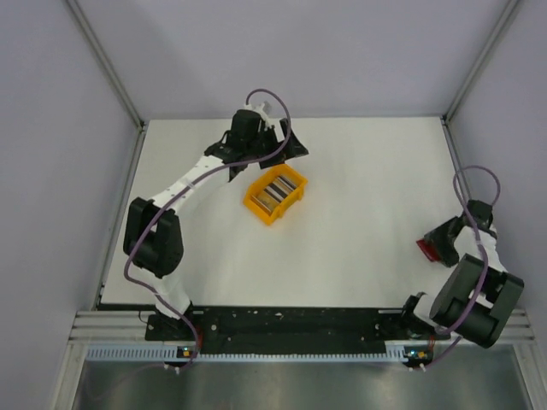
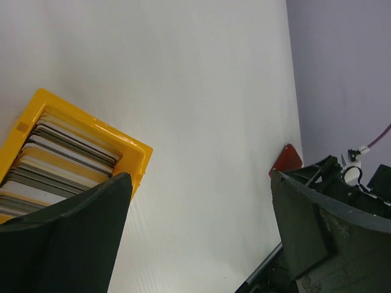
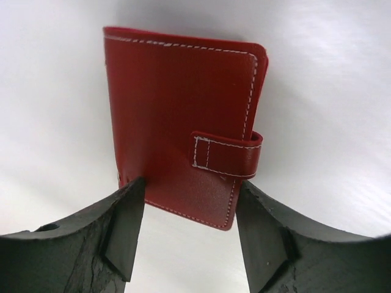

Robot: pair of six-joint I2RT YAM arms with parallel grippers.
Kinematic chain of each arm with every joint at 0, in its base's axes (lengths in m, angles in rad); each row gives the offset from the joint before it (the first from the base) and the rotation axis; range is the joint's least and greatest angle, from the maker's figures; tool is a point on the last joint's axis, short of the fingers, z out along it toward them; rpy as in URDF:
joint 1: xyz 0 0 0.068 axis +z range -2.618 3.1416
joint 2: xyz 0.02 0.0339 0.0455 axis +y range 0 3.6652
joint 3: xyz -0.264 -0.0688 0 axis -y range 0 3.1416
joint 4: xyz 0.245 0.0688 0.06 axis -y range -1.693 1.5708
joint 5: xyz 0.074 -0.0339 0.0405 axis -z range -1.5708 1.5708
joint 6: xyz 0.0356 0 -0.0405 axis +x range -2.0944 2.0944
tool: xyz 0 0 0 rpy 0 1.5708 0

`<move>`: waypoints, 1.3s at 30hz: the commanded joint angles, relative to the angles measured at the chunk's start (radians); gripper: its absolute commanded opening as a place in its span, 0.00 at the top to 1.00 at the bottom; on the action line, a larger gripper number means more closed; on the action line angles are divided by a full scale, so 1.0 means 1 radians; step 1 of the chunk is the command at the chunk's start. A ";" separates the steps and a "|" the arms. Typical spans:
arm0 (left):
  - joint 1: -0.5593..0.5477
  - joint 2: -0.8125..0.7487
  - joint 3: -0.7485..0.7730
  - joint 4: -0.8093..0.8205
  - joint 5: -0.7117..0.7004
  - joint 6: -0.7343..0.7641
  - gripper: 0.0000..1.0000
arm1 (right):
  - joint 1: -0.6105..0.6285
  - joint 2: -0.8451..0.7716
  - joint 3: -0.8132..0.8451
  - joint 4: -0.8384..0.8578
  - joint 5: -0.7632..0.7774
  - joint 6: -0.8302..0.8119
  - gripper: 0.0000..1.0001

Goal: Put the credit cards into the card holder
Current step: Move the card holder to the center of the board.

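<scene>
The credit cards (image 1: 275, 190) stand packed on edge in a yellow bin (image 1: 256, 205) at mid table; in the left wrist view the credit cards (image 2: 61, 159) show grey, white and dark edges. My left gripper (image 1: 291, 147) hovers just behind the bin, wide open and holding nothing (image 2: 201, 207). The dark red card holder (image 3: 177, 110) lies closed on the table at the right, its snap tab (image 3: 226, 152) fastened. My right gripper (image 3: 190, 207) has its fingers at the holder's near end. From above, the card holder (image 1: 425, 248) is mostly hidden under that gripper.
The yellow bin (image 2: 137, 152) sits close to my left fingers. A red corner of the card holder (image 2: 286, 160) shows far across the white table (image 1: 367, 171). Lavender-grey walls close in the table at the back and both sides.
</scene>
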 commanded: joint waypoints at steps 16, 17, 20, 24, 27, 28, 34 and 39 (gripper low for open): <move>-0.058 -0.349 -0.315 -0.136 -0.073 0.186 0.02 | 0.771 -0.169 0.010 -0.095 -0.159 0.037 0.33; -0.069 -0.359 -0.325 -0.136 -0.070 0.186 0.02 | 0.768 -0.201 0.034 -0.107 -0.094 0.036 0.29; -0.108 -0.387 -0.344 -0.136 -0.070 0.189 0.02 | 0.701 -0.248 0.126 -0.119 0.050 0.013 0.20; -0.147 -0.418 -0.367 -0.136 -0.053 0.188 0.02 | 0.503 -0.182 0.226 -0.115 0.115 -0.016 0.15; -0.158 -0.454 -0.390 -0.132 -0.036 0.185 0.02 | 0.377 -0.098 0.261 -0.107 0.100 -0.055 0.14; -0.159 -0.464 -0.399 -0.129 -0.029 0.185 0.02 | 0.351 -0.056 0.269 -0.107 0.095 -0.072 0.14; -0.159 -0.493 -0.434 -0.109 -0.009 0.180 0.02 | 0.268 0.103 0.265 -0.037 0.028 -0.128 0.14; -0.158 -0.504 -0.460 -0.092 -0.001 0.169 0.02 | 0.265 0.192 0.269 0.014 -0.061 -0.167 0.16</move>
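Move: The card holder lies right under the right hand's spread fingertips, which are at its near-left end; its middle is some 2 cm ahead, 2 cm to the right and 2 cm below. The yellow card tray, the only other thing on the board, stands far off, roughly 45 cm to the left and 16 cm ahead. From the left hand the holder lies about 43 cm to the right, 16 cm back and 21 cm down. Forward about 5 cm, then sweeping leftward low over the board to some 21 cm from its start, the right hand begins with its half-open fingertips on the card holder and turns counter-clockwise; then it lifts about 10 cm, opens wider, swings back to the right and sinks to hover by the holder's right end. The left hand, empty and open, draws back about 16 cm away from the tray. ##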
